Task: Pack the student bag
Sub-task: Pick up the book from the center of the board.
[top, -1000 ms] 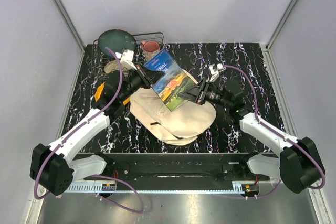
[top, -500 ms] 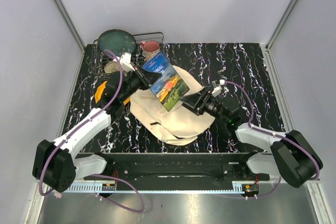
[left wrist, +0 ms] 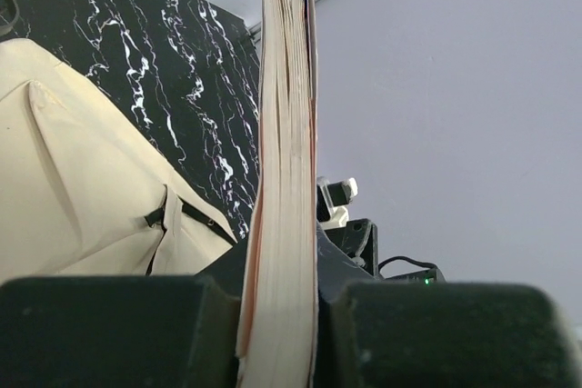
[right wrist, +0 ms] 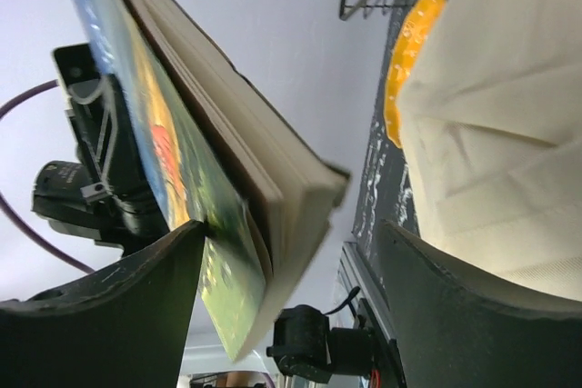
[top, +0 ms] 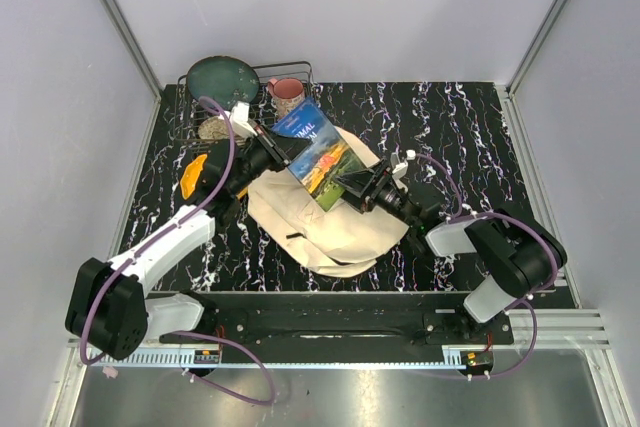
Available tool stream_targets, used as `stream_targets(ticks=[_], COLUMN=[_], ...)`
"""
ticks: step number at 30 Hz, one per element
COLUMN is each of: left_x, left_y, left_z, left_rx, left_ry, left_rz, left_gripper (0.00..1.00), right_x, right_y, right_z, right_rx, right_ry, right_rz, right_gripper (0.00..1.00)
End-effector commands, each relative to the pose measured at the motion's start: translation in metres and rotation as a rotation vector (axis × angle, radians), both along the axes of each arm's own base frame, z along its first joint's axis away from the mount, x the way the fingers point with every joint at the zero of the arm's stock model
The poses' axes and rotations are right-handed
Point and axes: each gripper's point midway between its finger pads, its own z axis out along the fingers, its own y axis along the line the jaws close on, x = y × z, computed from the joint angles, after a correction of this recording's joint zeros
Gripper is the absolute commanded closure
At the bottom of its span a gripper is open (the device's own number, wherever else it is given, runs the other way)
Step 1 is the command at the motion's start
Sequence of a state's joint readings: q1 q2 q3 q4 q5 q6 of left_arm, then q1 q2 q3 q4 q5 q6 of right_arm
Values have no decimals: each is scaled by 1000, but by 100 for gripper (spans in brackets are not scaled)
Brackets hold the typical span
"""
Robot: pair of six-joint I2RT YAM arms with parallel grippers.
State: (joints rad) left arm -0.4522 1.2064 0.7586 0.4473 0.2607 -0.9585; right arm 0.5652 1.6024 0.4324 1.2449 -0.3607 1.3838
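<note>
The student bag [top: 335,227], a soft cream canvas one, lies flat in the middle of the black marbled table; it also shows as the bag [left wrist: 73,188] and the bag [right wrist: 509,115]. Above it hangs a book [top: 322,155] with a blue and green landscape cover. My left gripper [top: 272,147] is shut on its upper left edge, and the left wrist view shows the book's page block [left wrist: 286,179] pinched between the left gripper [left wrist: 280,338]. My right gripper [top: 358,187] stands open around the book's lower right corner [right wrist: 273,206]; its right finger [right wrist: 482,315] is clear of the pages.
A wire dish rack [top: 300,69] at the back left holds a dark green plate [top: 222,77] and a pink cup [top: 287,90]. An orange object [top: 192,175] lies on the table left of the bag, beside my left arm. Grey walls close in the table.
My right gripper has opened and let go of the book's lower right corner, and its arm has folded down and back. The left gripper keeps the book, now slightly lower.
</note>
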Motion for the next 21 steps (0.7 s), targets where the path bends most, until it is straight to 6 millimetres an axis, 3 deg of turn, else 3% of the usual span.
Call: stream_targets(ticks=[1, 5, 8, 10, 12, 13, 14, 15, 16, 17, 19, 20, 21], left_x=[-11, -11, -10, -11, -10, -10, -10, -10, -10, -8, -8, -6, -6], left_y=[-4, -7, -8, -8, -7, -7, -7, -6, -5, -1, 5, 13, 19], left_z=[48, 41, 38, 37, 33, 32, 33, 28, 26, 33, 23, 31, 21], left_rx=[-106, -108, -107, -101, -85, -77, -72, -44, -23, -8, 78, 100, 172], left_ry=[-130, -116, -111, -112, -104, -101, -103, -95, -95, -114, -110, -131, -127], left_rz=[-47, -58, -64, -64, -58, -59, -57, -56, -49, -23, -2, 39, 61], left_gripper=[100, 100, 100, 100, 100, 100, 97, 86, 64, 25, 7, 1, 1], right_x=[-5, -6, -9, -11, -12, -15, -15, -14, -17, -15, -7, -7, -1], right_y=[-1, 1, -1, -3, -5, -6, -7, -7, -9, -12, -17, -30, -35], right_z=[76, 83, 89, 95, 95, 101, 100, 97, 103, 101, 77, 92, 59], right_rx=[147, 158, 189, 196, 194, 200, 193, 179, 167, 145, 19, 5, -127], right_ry=[-265, -277, -283, -298, -296, -308, -308, -292, -313, -309, -251, -276, -158], right_rz=[-4, 11, 18, 13, 3, 4, 1, -3, -8, -34, -90, -163, -196], right_gripper=[18, 24, 38, 57, 69, 83, 89, 97, 100, 100, 100, 100, 100])
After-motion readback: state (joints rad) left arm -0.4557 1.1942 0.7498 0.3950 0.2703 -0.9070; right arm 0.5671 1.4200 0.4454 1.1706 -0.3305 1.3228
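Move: The book is still pinched by the left hand. Its middle lies about 5 cm to that hand's right, level fore and aft and some 3 cm lower. From the right hand, whose open fingers already straddle the book's near right end, the middle is about 6 cm ahead, 6 cm left and 4 cm up. The bag's middle lies below, about 6 cm back and 4 cm left of the right hand; the pink mug stands 11 cm ahead and 2 cm left of the left hand. The right hand rises about 5 cm, its fingertips tipping up by nearly 10 degrees, while its wide-open fingers shut from either side on the near right end of the book and pinch it above the bag. Once that grip has closed, the left hand, almost in place and sinking only about a centimetre, opens its fingers wide and lets go of the book's left part, as the right hand keeps its hold and eases slightly back and to its right. ##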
